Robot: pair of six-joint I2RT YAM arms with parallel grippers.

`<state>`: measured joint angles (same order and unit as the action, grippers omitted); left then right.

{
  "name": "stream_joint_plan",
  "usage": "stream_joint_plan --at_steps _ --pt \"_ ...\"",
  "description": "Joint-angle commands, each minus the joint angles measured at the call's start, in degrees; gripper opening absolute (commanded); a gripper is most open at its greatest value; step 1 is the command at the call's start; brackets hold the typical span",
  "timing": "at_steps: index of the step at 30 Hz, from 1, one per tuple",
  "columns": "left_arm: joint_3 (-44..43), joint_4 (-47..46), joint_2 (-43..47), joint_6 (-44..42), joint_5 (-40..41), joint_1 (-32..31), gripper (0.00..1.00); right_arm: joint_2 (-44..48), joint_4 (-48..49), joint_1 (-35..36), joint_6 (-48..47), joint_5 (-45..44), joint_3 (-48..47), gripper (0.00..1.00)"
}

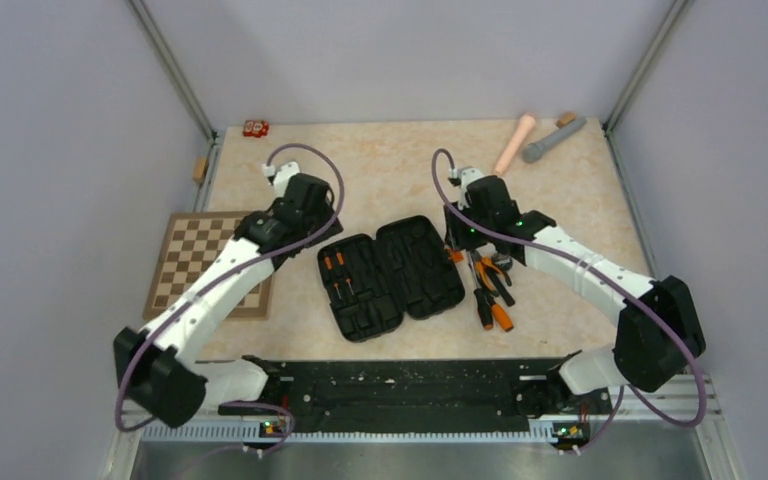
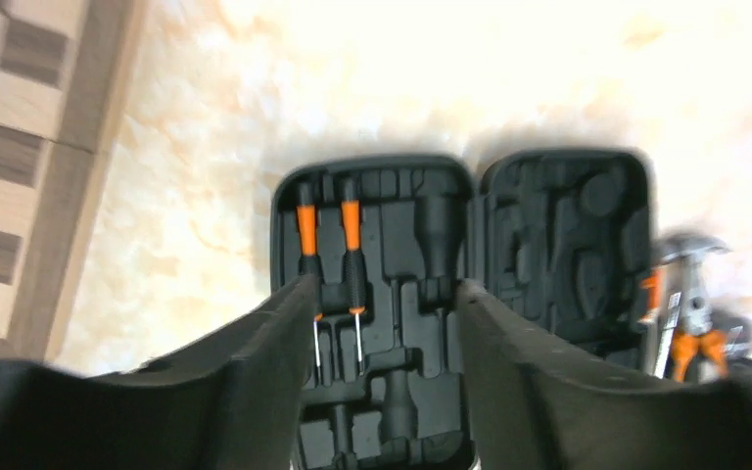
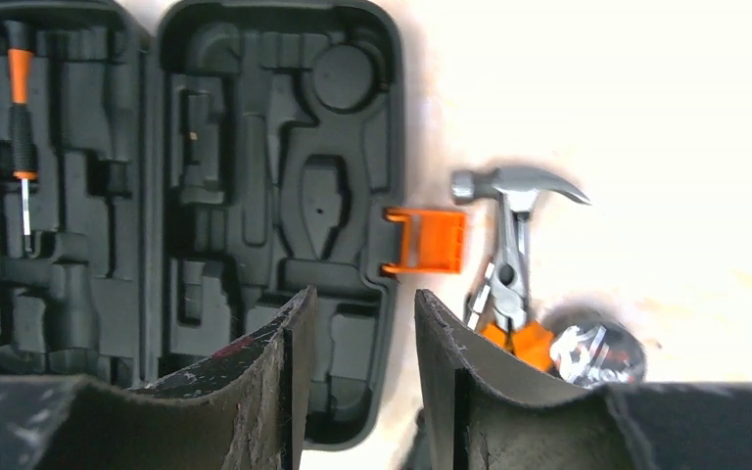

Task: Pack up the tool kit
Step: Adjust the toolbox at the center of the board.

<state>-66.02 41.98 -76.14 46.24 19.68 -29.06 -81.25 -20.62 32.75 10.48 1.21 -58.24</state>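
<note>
The black tool kit case (image 1: pixel 390 278) lies open flat in the middle of the table. Two orange-and-black screwdrivers (image 2: pixel 306 230) sit side by side in slots of its left half. My left gripper (image 2: pixel 382 294) hovers above that half, open, with nothing between its fingers. My right gripper (image 3: pixel 360 304) is open and empty over the case's right edge, near the orange latch (image 3: pixel 426 240). Just right of the case lie a small hammer (image 3: pixel 519 186) and orange-handled pliers (image 3: pixel 509 294) in a loose pile (image 1: pixel 490 290).
A brown chessboard (image 1: pixel 210 262) lies at the left, partly under the left arm. A pink cylinder (image 1: pixel 513 145) and a grey cylinder (image 1: pixel 552 138) rest at the back right. A small red object (image 1: pixel 255 127) sits at the back left corner.
</note>
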Motion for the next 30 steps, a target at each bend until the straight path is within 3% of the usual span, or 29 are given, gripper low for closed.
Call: stream_joint_plan --at_steps 1,4,8,16,24,30 --pt "4.9 -2.6 12.8 -4.1 9.4 -0.1 0.68 3.9 -5.4 -1.9 1.1 -4.6 -1.8 0.42" --pt "11.6 -7.2 23.1 -8.1 15.0 -0.1 0.85 5.3 -8.0 -3.0 2.8 -5.6 -0.7 0.43" --pt "20.8 -13.6 36.8 -14.5 20.2 -0.1 0.98 6.7 -10.8 -3.9 4.2 -5.8 0.8 0.43" --pt "29.8 -22.3 55.1 -27.7 20.6 -0.1 0.99 7.8 -15.6 -3.9 7.4 -4.5 4.9 0.43" --pt "30.4 -21.6 53.7 -29.1 19.1 -0.1 0.99 6.8 -16.8 -3.9 9.5 -2.7 8.3 0.42" --pt "30.4 -20.3 51.7 -30.5 20.9 0.0 0.99 5.8 -11.5 -2.1 10.5 -1.4 8.8 0.41"
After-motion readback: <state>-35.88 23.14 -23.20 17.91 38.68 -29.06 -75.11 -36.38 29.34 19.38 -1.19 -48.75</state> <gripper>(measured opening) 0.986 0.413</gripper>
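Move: The black-handled screwdriver's handle is about 10 cm back and 9 cm to the right of my right hand, some 12 cm below. The orange-handled screwdriver lies 3 cm farther right and nearer me; the pliers are about 3 cm back, 10 cm right. The open toolbox is centred 12 cm left and 3 cm back. From my left hand that handle is 13 cm back, 31 cm right; the chessboard is 27 cm left, 4 cm back. With both hands already clear of the toolbox, I slide my right hand level to the right, then back and down towards the screwdriver handles, about 8 cm back in all, fingers tipping down some 20 degrees and staying partly open. My left hand shoots up and swings about 12 cm left and 8 cm back to the chessboard's side, fingers levelling out and opening wide. ##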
